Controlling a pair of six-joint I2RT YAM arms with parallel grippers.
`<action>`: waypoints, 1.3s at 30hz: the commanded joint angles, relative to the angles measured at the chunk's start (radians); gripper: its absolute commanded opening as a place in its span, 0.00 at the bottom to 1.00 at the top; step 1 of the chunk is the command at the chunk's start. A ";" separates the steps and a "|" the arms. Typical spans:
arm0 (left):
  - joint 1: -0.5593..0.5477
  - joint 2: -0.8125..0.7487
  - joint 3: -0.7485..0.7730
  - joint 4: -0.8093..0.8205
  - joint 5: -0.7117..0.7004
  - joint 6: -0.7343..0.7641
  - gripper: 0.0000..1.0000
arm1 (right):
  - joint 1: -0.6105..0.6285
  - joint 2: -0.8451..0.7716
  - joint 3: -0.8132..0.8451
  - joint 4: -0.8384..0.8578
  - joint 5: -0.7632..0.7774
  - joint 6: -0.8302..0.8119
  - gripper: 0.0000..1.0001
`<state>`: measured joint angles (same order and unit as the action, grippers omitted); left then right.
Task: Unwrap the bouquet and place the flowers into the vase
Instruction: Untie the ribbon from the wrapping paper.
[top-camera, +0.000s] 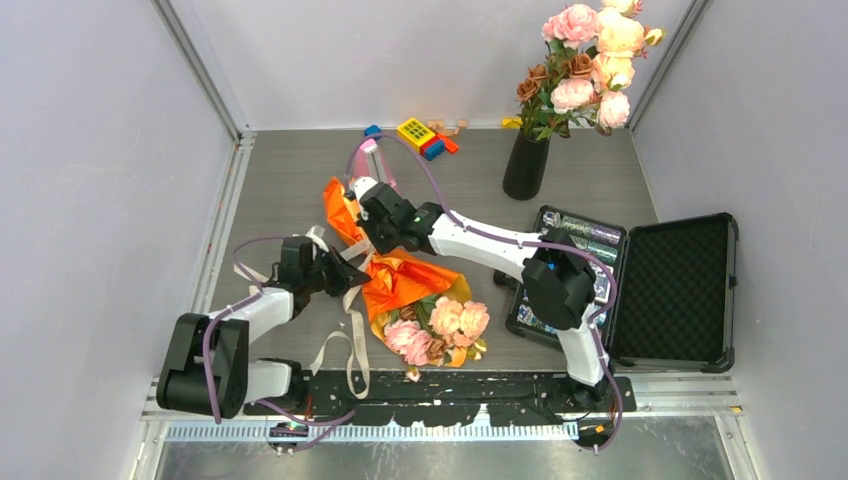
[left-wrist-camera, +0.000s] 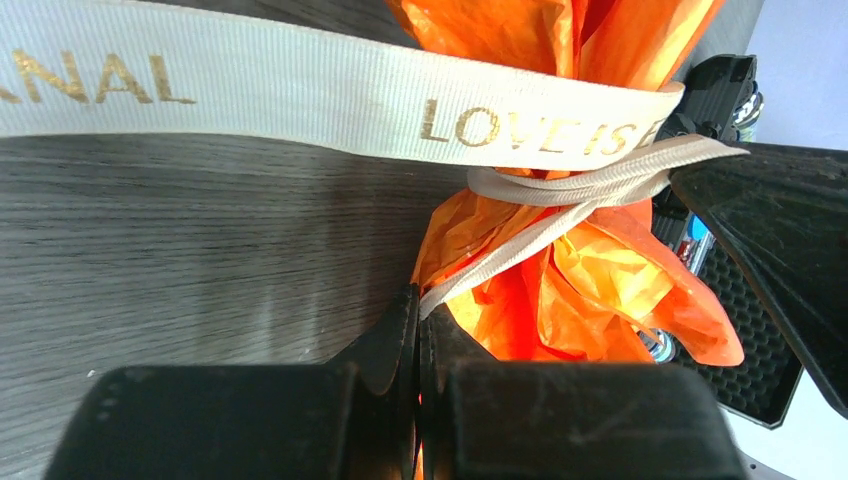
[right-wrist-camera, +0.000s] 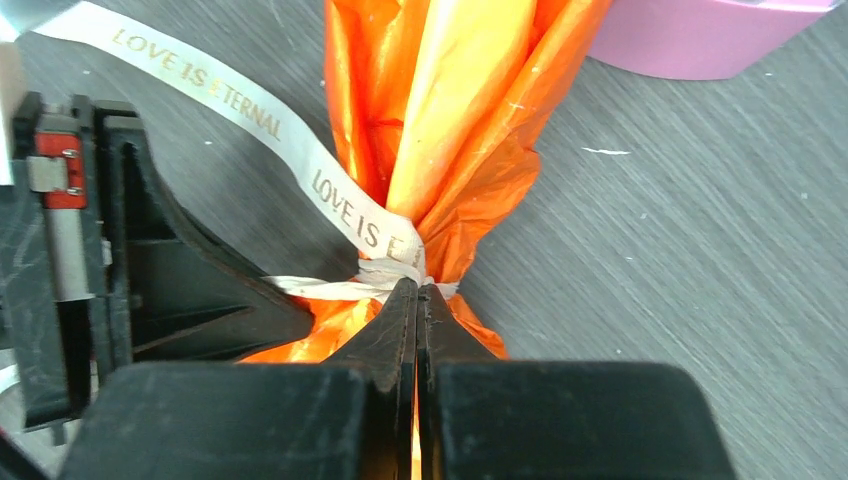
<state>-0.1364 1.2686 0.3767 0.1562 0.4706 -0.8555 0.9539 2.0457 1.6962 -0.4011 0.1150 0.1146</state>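
Observation:
The bouquet (top-camera: 405, 285) lies on its side mid-table, its pink and peach flowers (top-camera: 440, 328) pointing at the near edge and the crinkly orange paper (right-wrist-camera: 450, 100) twisted at the far end. A cream ribbon (left-wrist-camera: 300, 90) with gold lettering is knotted round the paper's waist. My left gripper (left-wrist-camera: 420, 298) is shut on a thin strand of that ribbon running from the knot. From the other side, my right gripper (right-wrist-camera: 418, 287) is shut with its tips pinched on the ribbon knot (right-wrist-camera: 395, 268). The black vase (top-camera: 527, 165) stands at the back right, apart from both grippers.
Roses (top-camera: 590, 60) fill the vase. A pink metronome (top-camera: 372, 165) stands just behind the bouquet's paper end. Toy blocks (top-camera: 425, 135) lie along the back wall. An open black case (top-camera: 670, 290) takes up the right side. A loose ribbon end (top-camera: 340, 350) trails toward the near edge.

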 joint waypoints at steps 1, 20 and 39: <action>0.009 -0.021 0.009 -0.116 -0.039 0.041 0.00 | -0.010 -0.086 0.059 0.048 0.153 -0.092 0.00; 0.018 -0.102 0.060 -0.259 -0.050 0.101 0.00 | -0.012 -0.176 -0.132 0.297 0.235 -0.196 0.03; 0.018 -0.237 0.278 -0.468 -0.102 0.337 0.64 | -0.116 -0.221 -0.331 0.281 -0.319 0.190 0.58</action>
<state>-0.1230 1.0145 0.5827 -0.3141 0.3340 -0.5995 0.8349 1.9186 1.4075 -0.1974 -0.1200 0.2134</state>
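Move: My left fingers are shut on one ribbon strand, with the knot on the wrapping's neck about 4 cm ahead, 1 cm to the right and 1 cm above. The flower heads lie roughly 9 cm back from that hand and 15 cm to its right, at about its height. My right fingers hold another strand, with the knot about 2 cm back, 1 cm to the left and 6 cm below; the pink metronome is about 11 cm ahead of that hand, 1 cm to its right and 5 cm lower. I draw my two strands apart at the knot: my right hand goes about 4 cm each forward, right and up, its fingers tipping up, while my left, after a slight lift, pulls some 2 cm back with a little left and down. Then I open both to a bit over half; the left rises about 7 cm, and the right comes back and down some 6 cm, tipping down again. ##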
